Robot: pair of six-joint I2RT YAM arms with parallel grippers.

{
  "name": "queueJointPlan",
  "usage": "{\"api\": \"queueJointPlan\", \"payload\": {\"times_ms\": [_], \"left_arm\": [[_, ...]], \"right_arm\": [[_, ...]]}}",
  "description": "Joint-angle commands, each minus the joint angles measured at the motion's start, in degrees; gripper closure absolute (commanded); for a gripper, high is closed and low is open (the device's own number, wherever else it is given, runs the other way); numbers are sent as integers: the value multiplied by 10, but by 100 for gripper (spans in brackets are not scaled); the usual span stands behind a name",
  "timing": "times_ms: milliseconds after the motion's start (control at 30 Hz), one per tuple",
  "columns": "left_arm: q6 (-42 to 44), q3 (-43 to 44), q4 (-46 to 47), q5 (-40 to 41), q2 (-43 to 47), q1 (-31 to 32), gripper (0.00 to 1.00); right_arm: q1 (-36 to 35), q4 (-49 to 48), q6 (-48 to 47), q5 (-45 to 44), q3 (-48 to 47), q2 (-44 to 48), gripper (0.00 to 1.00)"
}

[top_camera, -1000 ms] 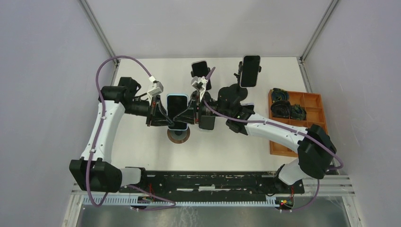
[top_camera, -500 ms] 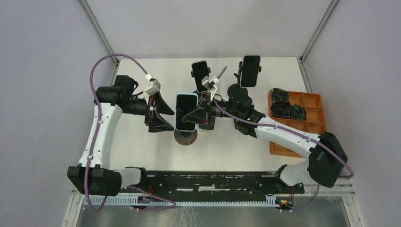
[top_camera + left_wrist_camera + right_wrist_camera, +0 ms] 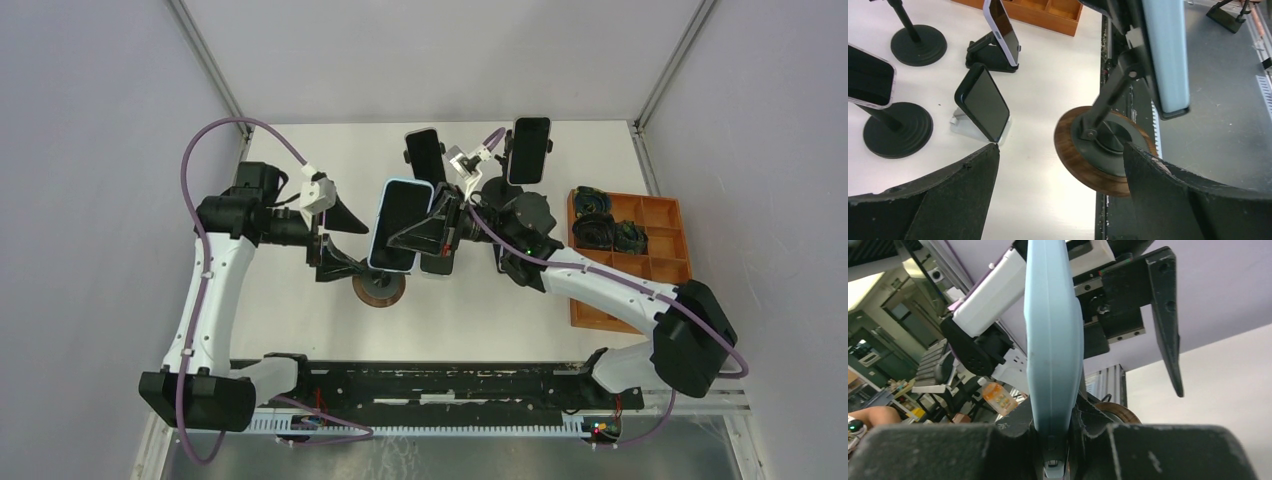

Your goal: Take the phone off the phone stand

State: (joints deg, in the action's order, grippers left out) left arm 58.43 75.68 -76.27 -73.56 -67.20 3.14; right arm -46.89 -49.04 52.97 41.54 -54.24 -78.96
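Observation:
The phone (image 3: pixel 400 225) has a dark screen and a light blue case (image 3: pixel 1166 55). It tilts above the phone stand (image 3: pixel 380 288), which has a round wooden base (image 3: pixel 1083 160) and a black arm (image 3: pixel 1110 92). My right gripper (image 3: pixel 436 228) is shut on the phone's right edge; in the right wrist view the case (image 3: pixel 1053 340) rises from between the jaws (image 3: pixel 1055 440). Whether the phone still rests in the stand's cradle I cannot tell. My left gripper (image 3: pixel 338 242) is open just left of the phone, holding nothing, its fingers spread either side of the base (image 3: pixel 1060 146).
Two more phones stand on pole stands at the back (image 3: pixel 424 152) (image 3: pixel 530 150). A black phone (image 3: pixel 982 102) leans on a small white stand just right of the wooden base. An orange compartment tray (image 3: pixel 660 215) with dark parts lies at the right.
My left gripper let go of the phone, opened wide and rose a little. My right gripper tightened on the phone and tilted it up and to the right.

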Motion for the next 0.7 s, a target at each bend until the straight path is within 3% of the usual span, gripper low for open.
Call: {"api": "queueJointPlan", "payload": {"times_ms": [0,300,667], "left_arm": [[28,-4,32,-12,20,-1,3],[33,-13,31,-39,23,3,11],[107,-41,-19,-46,26,11,25]], "right_arm": [[-12,-142,64,-5,-25,-11,100],[-40,-135,55,-24,-63,-46,100],[-57,-188,86,-39,-95,-81,100]]}}
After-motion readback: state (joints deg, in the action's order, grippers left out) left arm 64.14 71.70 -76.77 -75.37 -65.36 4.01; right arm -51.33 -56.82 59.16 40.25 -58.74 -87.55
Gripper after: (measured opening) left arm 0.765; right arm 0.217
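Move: My right hand already pinches the phone, whose stand hangs from it clear of the table. From my open left hand the stand's stem lies about 4 cm to the right and 4 cm back, roughly level; from my right hand it is some 5 cm left, 6 cm back and 9 cm below. The phone's middle is about 9 cm right of my left hand, 4 cm ahead and 7 cm above. The small black phone stands 16 cm right of that hand, 1 cm back, 22 cm below. I keep my grip on the phone and carry it, stand and all, about 3.5 cm left and a touch back, bringing the stem in towards my left gripper. My left hand waits almost in place, then eases back and down by about 1 cm each towards the stem, its wide-open fingers narrowing by roughly a fifth. ##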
